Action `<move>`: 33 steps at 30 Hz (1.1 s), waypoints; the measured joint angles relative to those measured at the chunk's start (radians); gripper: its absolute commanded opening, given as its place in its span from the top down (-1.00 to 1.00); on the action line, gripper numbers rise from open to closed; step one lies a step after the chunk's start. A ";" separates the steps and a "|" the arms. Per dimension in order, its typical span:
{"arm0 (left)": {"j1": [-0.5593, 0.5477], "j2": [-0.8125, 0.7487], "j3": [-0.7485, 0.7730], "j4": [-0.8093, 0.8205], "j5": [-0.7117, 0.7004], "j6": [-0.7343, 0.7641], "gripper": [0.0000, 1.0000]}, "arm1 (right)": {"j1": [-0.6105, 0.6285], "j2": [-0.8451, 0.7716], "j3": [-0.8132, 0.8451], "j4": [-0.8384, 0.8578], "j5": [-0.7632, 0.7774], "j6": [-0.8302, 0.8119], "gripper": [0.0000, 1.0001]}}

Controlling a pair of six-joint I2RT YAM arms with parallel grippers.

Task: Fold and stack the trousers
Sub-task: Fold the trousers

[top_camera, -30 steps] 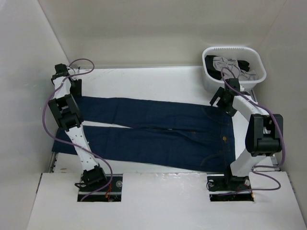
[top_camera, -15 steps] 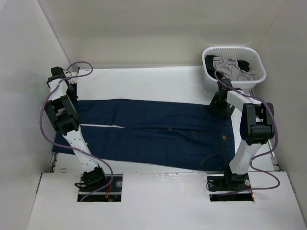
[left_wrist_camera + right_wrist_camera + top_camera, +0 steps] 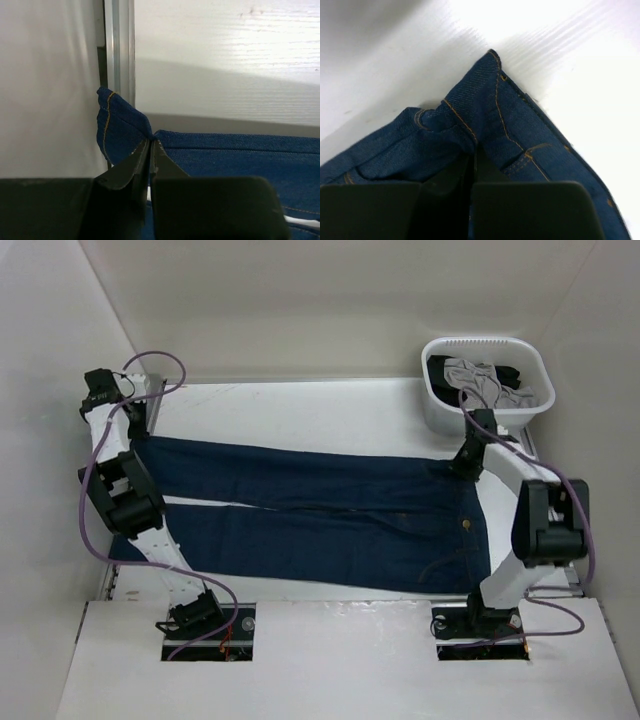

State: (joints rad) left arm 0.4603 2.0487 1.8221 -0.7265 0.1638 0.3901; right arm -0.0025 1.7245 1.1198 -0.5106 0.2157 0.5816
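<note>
The dark blue trousers point(image 3: 320, 510) lie spread flat across the table, waistband to the right and legs to the left. My left gripper point(image 3: 133, 432) is at the far-left end of the far leg. In the left wrist view that gripper point(image 3: 151, 143) is shut on the leg's hem point(image 3: 117, 125), which is pinched up into a peak. My right gripper point(image 3: 461, 466) is at the far corner of the waistband. In the right wrist view that gripper point(image 3: 472, 150) is shut on the bunched waistband corner point(image 3: 492, 100).
A white plastic basket point(image 3: 480, 341) with grey and black clothes point(image 3: 482, 380) stands at the back right, just behind my right gripper. A metal rail point(image 3: 119, 55) runs along the table's left edge beside the wall. White walls enclose the table on three sides.
Both grippers have shut on the denim: the left on the far leg's hem, the right on the waistband corner. The left arm has swung further left and back.
</note>
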 measured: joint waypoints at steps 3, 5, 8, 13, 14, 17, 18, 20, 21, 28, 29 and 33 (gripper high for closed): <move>-0.017 -0.021 -0.010 0.043 0.007 0.024 1.00 | -0.021 -0.185 -0.056 0.060 0.001 -0.028 1.00; -0.030 -0.048 -0.015 0.080 0.016 0.036 1.00 | -0.029 -0.315 -0.091 0.150 0.002 -0.054 1.00; -0.037 -0.136 -0.058 0.156 0.038 0.050 1.00 | -0.034 -0.490 -0.170 0.343 0.006 -0.089 1.00; -0.033 -0.373 -0.260 0.271 0.063 0.081 1.00 | -0.054 -0.687 -0.433 0.587 0.013 -0.068 0.75; -0.031 -0.428 -0.325 0.294 0.066 0.094 1.00 | -0.057 -0.699 -0.481 0.600 0.013 -0.054 0.69; -0.013 -0.577 -0.540 0.349 0.071 0.129 1.00 | -0.061 -0.721 -0.618 0.605 0.009 0.023 0.06; -0.005 -0.622 -0.617 0.357 0.070 0.140 1.00 | -0.063 -0.741 -0.660 0.597 0.006 0.051 -0.04; 0.014 -0.697 -0.757 0.361 0.066 0.166 1.00 | -0.073 -0.824 -0.729 0.557 0.004 0.126 -0.46; 0.026 -0.735 -0.830 0.360 0.060 0.183 1.00 | -0.084 -0.881 -0.752 0.524 0.005 0.163 -0.61; 0.094 -0.909 -1.124 0.335 -0.010 0.286 1.00 | -0.148 -1.288 -0.775 0.233 0.022 0.475 -1.00; 0.092 -0.925 -1.142 0.335 -0.022 0.294 1.00 | -0.150 -1.303 -0.775 0.206 0.022 0.507 -1.00; 0.080 -0.964 -1.170 0.335 -0.051 0.308 0.99 | -0.161 -1.179 -0.772 0.171 0.003 0.581 -1.00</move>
State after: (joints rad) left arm 0.5400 1.0847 0.6525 -0.3912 0.1127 0.6979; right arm -0.1635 0.5457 0.3477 -0.3397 0.2192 1.1629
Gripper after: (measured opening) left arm 0.016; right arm 0.998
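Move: Both hands already pinch the trousers' far edge. From the left hand, the near leg's cuff lies about 25 cm back, 10 cm to its left and 11 cm below, with the mouth of the gap between the legs some 12 cm back and 3 cm right at that same depth. From the right hand, the near waistband corner is about 31 cm back, 4 cm right and 3 cm below; the basket stands about 20 cm ahead, 7 cm right and 5 cm up. Both hands swing the far edge up and back over the near half: the left, shut on its cuff throughout, rises about 12 cm, then sweeps some 21 cm back and a little right while sinking to slightly below its starting height. The right whips the waistband up about 18 cm, its fingers tilting outward by some 45 degrees, then comes down and back about 12 cm, opening fully and letting go on the way, and hovers empty over the waistband end, turned clockwise. ##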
